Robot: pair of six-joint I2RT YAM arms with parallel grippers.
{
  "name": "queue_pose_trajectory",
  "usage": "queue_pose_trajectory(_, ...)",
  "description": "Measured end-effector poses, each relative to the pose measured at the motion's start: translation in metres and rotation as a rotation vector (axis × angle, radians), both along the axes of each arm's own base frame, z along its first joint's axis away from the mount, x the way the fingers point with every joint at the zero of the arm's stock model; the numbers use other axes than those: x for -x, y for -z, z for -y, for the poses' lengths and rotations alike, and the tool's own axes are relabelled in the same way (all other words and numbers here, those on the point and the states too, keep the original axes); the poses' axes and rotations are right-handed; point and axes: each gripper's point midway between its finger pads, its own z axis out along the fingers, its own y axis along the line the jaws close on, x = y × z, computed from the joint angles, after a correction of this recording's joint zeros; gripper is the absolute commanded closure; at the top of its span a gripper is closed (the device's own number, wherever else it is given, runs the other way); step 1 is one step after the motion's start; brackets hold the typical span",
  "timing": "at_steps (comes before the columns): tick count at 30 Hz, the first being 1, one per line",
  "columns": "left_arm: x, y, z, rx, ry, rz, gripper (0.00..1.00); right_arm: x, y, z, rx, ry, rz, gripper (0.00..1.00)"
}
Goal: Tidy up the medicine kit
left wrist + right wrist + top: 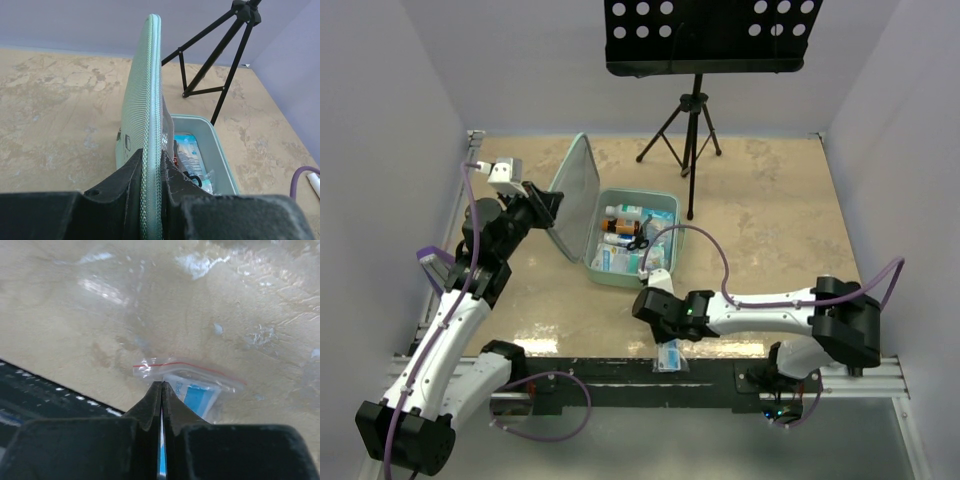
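The mint-green medicine kit (621, 277) stands open on the table, its tray holding scissors (638, 241) and several packets. Its lid (575, 195) is raised upright. My left gripper (552, 207) is shut on the lid's edge; in the left wrist view the lid rim (149, 100) runs between the fingers (129, 175), with the tray (220, 150) behind. Near the table's front edge, my right gripper (668, 343) is shut on a clear zip bag (670, 358) holding a blue-and-white packet. In the right wrist view the bag (202, 390) sticks out past the closed tips (161, 385).
A black music stand on a tripod (692, 120) stands behind the kit. A black rail (610, 375) runs along the near edge under the right gripper. A purple cable (720, 262) loops from the right arm past the kit. Walls close in the left and right sides.
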Motion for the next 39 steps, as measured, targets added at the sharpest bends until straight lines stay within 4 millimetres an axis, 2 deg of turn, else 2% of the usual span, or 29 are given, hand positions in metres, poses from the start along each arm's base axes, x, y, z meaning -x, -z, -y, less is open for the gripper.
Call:
queue_pose_trajectory(2,0.000,0.000,0.000,0.000,0.000,0.000,0.83,-0.002,-0.015,-0.004,-0.019,0.000,0.011,1.00)
queue_pose_trajectory(4,0.000,0.000,0.000,0.000,0.000,0.000,0.83,-0.006,-0.042,-0.015,-0.077,-0.001,0.034,1.00)
queue_pose_trajectory(7,0.000,0.000,0.000,0.002,-0.001,0.001,0.83,-0.020,-0.104,-0.039,-0.220,0.001,0.111,1.00)
queue_pose_trajectory(9,0.000,-0.001,0.000,0.004,-0.001,0.003,0.83,-0.034,-0.153,-0.055,-0.323,0.010,0.176,1.00)
queue_pose_trajectory(11,0.000,-0.001,0.000,0.005,-0.002,0.004,0.83,-0.053,-0.194,-0.062,-0.407,0.035,0.239,1.00)
queue_pose_trajectory(13,-0.001,-0.001,0.000,0.007,-0.003,0.004,0.84,-0.082,-0.229,-0.061,-0.486,0.090,0.307,1.00)
queue_pose_trajectory(17,-0.001,-0.001,0.000,0.017,-0.005,0.004,0.89,-0.142,-0.272,-0.045,-0.586,0.208,0.457,1.00)
queue_pose_trajectory(19,-0.002,0.000,0.001,0.024,-0.006,0.002,0.91,-0.157,-0.294,-0.046,-0.651,0.228,0.528,1.00)
queue_pose_trajectory(22,-0.004,0.000,0.002,0.032,-0.006,0.000,0.95,-0.170,-0.332,-0.061,-0.783,0.220,0.635,1.00)
queue_pose_trajectory(27,-0.004,0.000,0.003,0.039,-0.003,-0.003,0.99,-0.189,-0.373,-0.082,-0.949,0.210,0.771,1.00)
queue_pose_trajectory(31,-0.005,0.000,0.005,0.054,0.003,-0.007,1.00,-0.205,-0.391,-0.082,-1.080,0.223,0.874,1.00)
queue_pose_trajectory(34,-0.005,-0.001,0.007,0.066,0.013,-0.010,1.00,-0.217,-0.392,-0.080,-1.154,0.227,0.940,1.00)
queue_pose_trajectory(39,-0.004,-0.001,0.008,0.074,0.016,-0.015,1.00,-0.232,-0.381,-0.097,-1.213,0.180,0.979,1.00)
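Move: The bag is already pinched in the right hand just above the table. From there the raised kit lid's middle lies roughly 23 cm ahead, 15 cm left and 14 cm up; the open medicine kit is about 21 cm ahead and 6 cm left at table height, with scissors on its contents near its middle. The left hand already grips the lid's top edge: the lid's middle is about 12 cm below it, 4 cm ahead and 2 cm right. The small bag of blue-and-white packets, still pinched by its zip edge, is swept up nearly 40 cm by the right hand, which then carries it about 23 cm forward and some 9 cm left to beside the lid's upper part. On the way the wrist swings about 90 degrees, from fingers down to fingers forward, left and somewhat up. The left hand keeps hold of the lid's edge, nearly still. ##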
